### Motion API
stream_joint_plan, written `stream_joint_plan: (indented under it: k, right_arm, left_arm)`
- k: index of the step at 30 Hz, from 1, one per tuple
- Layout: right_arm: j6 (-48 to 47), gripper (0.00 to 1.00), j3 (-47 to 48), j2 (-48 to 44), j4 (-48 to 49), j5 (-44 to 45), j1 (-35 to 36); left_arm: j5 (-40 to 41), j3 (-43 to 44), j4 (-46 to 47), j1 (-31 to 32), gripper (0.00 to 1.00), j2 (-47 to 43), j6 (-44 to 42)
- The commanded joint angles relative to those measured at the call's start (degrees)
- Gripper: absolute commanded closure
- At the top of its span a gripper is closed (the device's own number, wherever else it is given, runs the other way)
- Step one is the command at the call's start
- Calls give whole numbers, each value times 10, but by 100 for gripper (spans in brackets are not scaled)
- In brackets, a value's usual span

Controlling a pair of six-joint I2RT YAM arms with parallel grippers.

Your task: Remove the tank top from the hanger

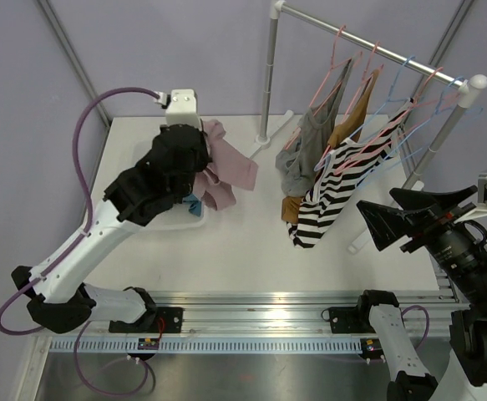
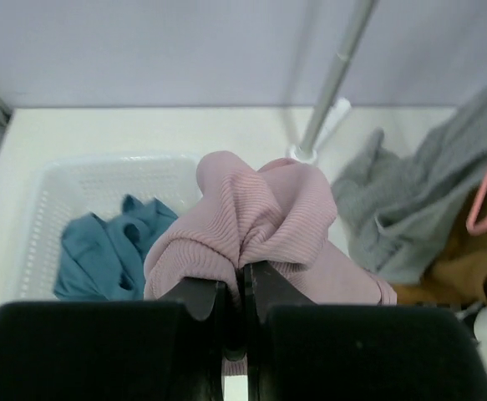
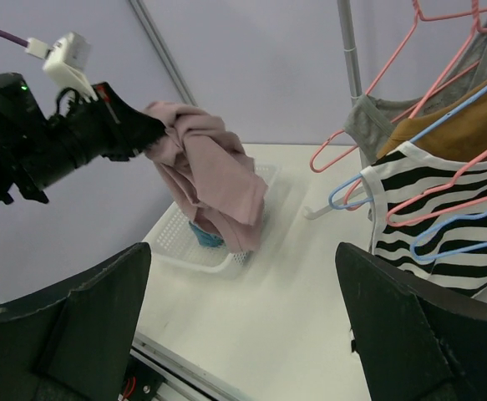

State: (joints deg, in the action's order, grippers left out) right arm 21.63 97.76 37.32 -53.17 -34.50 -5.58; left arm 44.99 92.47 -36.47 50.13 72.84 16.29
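My left gripper [image 2: 245, 276] is shut on a bunched fold of the pink ribbed tank top [image 2: 260, 217]. It holds the top in the air, off any hanger, and the cloth hangs down [image 3: 214, 180] over the right end of the white basket [image 3: 176, 242]. From above, the pink top [image 1: 226, 167] drapes right of the left gripper [image 1: 201, 144]. My right gripper [image 3: 243, 284] stands wide open with nothing between its fingers, raised at the right [image 1: 375, 198] beside the striped top [image 1: 335, 188].
A teal garment [image 2: 109, 251] lies in the basket [image 2: 34, 225]. The clothes rail [image 1: 368, 42] at the back right carries grey [image 1: 310, 142], mustard [image 1: 352, 117] and striped tops on pink and blue hangers [image 3: 368, 92]. Its upright post [image 1: 268, 83] stands near the basket.
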Motion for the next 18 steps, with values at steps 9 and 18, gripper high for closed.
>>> stream_joint_plan:
  k: [9,18]
  right_arm:
    - [14,1,2,-5,26,62,0]
    - [37,0,13,46,54,161,0]
  left_arm:
    - [-96,118,-63,-197,100,57,-45]
    - [-223,74,-82,-311,100,113,-9]
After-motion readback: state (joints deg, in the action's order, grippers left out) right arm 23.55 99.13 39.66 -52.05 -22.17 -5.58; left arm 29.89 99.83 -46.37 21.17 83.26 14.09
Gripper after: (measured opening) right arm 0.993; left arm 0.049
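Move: The white basket, where the pink tank top held in the left hand is being taken, has its middle about 12 cm to that hand's left, 11 cm ahead and 37 cm below. The teal tank top in it lies some 10 cm ahead, 11 cm left and 37 cm below; the near rack post's foot is about 24 cm ahead, 17 cm right and 40 cm down. From the right hand the basket is roughly 47 cm left, 32 cm ahead, 47 cm below. The pink tank top, still pinched in the shut left fingers, is swung left and forward to over the basket, about 12 cm left and 8 cm out, first rising some 3 cm and then sinking about 8 as the hand turns counter-clockwise and tips down some 15 degrees. The empty, open right hand starts late, easing right and forward a few centimetres while turning clockwise. ##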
